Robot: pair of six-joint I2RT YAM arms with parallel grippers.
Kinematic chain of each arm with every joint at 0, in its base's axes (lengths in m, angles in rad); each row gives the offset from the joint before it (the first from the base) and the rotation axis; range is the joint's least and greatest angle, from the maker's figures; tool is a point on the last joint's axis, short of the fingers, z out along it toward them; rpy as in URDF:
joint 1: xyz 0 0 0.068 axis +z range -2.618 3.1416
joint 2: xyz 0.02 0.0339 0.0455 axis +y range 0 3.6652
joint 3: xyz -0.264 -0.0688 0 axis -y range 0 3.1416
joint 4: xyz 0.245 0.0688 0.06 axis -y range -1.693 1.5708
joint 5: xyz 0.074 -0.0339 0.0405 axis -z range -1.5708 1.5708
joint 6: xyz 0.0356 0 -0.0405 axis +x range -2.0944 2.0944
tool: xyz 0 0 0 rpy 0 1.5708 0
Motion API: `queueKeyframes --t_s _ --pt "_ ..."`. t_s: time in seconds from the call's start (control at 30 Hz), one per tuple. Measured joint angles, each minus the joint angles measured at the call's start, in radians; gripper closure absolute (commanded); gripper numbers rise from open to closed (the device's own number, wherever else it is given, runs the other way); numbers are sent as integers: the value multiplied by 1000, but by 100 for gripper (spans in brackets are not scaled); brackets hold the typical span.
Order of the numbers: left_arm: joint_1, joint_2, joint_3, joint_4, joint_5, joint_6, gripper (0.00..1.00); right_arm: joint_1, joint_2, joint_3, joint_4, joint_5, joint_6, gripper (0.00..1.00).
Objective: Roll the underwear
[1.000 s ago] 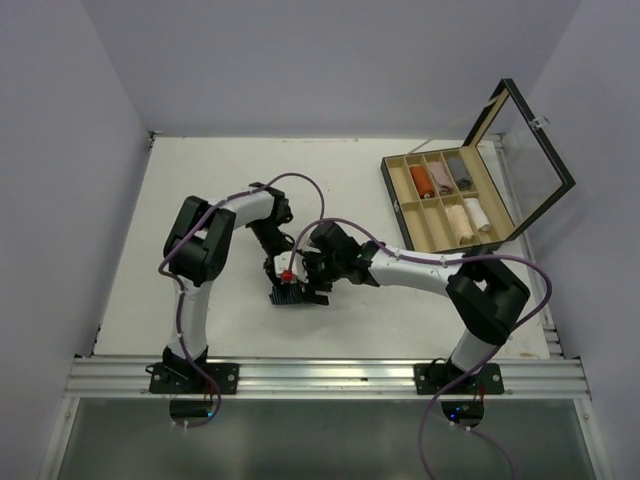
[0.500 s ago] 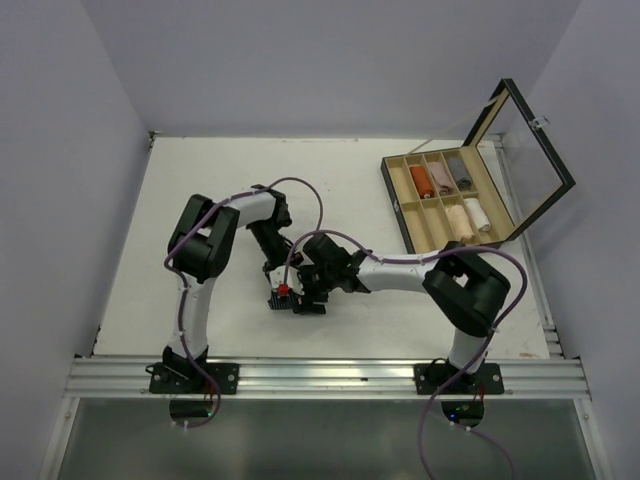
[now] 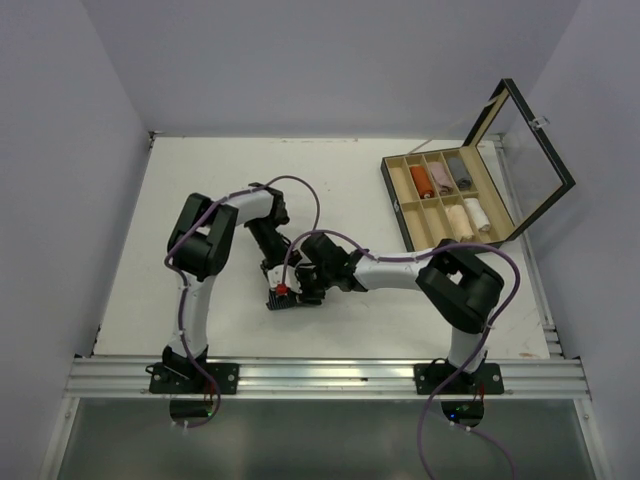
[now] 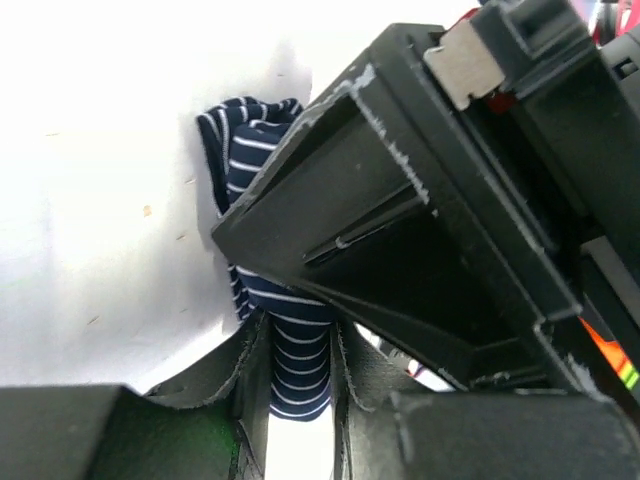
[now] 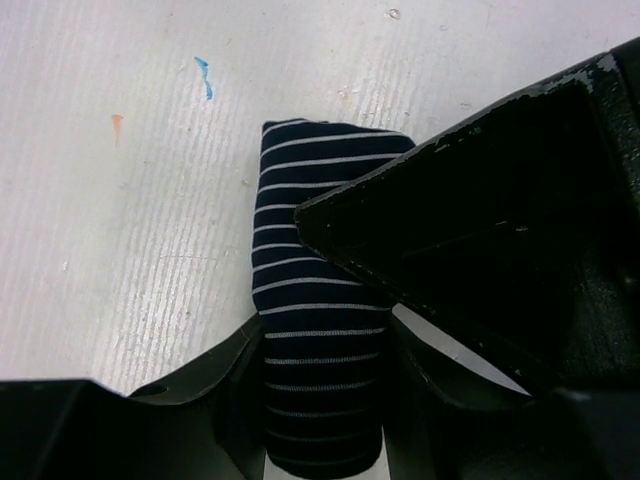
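The navy underwear with thin pale stripes (image 3: 281, 300) lies as a narrow rolled bundle on the white table, near the front centre. My left gripper (image 3: 274, 286) comes at it from behind and is shut on one end; in the left wrist view the striped cloth (image 4: 292, 352) is pinched between its fingers (image 4: 252, 372). My right gripper (image 3: 299, 292) comes in from the right and is shut on the roll (image 5: 318, 300), which fills the gap between its fingers. The two grippers almost touch. No loose pink-and-white or beige garment shows on the table.
An open compartmented wooden box (image 3: 393, 196) with a raised glass lid (image 3: 528, 165) stands at the back right and holds several rolled cloths. Grey walls close in the table on the left, back and right. The aluminium rail (image 3: 320, 375) runs along the near edge.
My right wrist has moved left and its elbow has swung in. My right gripper and the navy bundle have shifted slightly toward the near edge.
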Motion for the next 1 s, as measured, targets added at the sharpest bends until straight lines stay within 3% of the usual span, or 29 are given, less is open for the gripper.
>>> queueKeyframes --t_s 0.17,0.37,0.47,0.57,0.6,0.63,0.87,1.0 --pt "45 -2 100 -3 -35 0 64 -6 -10 0 13 56 14 100" --pt "230 -24 447 109 -97 1 51 -64 -98 -18 -97 50 133 100" --pt "316 -111 496 186 -97 -7 48 -145 -170 -18 -140 23 237 100" --pt "335 -218 476 250 -81 -28 40 -293 -261 -18 -160 18 331 100" --pt "331 -260 452 290 -66 -42 28 -352 -294 -18 -168 18 357 100" --pt "325 -301 424 326 -51 -58 0 -412 -329 -18 -175 21 380 100" --pt "303 -455 293 568 32 -227 0 -801 -561 -31 -206 145 447 100" --pt "303 -456 275 672 32 -322 0 -909 -618 -53 -214 307 443 100"
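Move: In the box, the empty front-row compartment just left of the cream roll lies about 18 cm ahead and 36 cm to the right of the right hand, near its height; that hand already grips the rolled striped underwear. The cream roll is some 7 cm right of that compartment, and the orange roll about 13 cm beyond it in the back row. From the left hand, the striped roll's middle lies about 4 cm right and 2 cm back, just below its fingers. Carrying the striped roll in a steady grip, the right hand eases a little forward, then sweeps some 35 cm right while rising and reaching forward to above the box's front row, its wrist turning about 80 degrees clockwise. The left hand opens wide, lets go of the roll and withdraws forward and up, its fingers swinging from back-down to steeply down. ##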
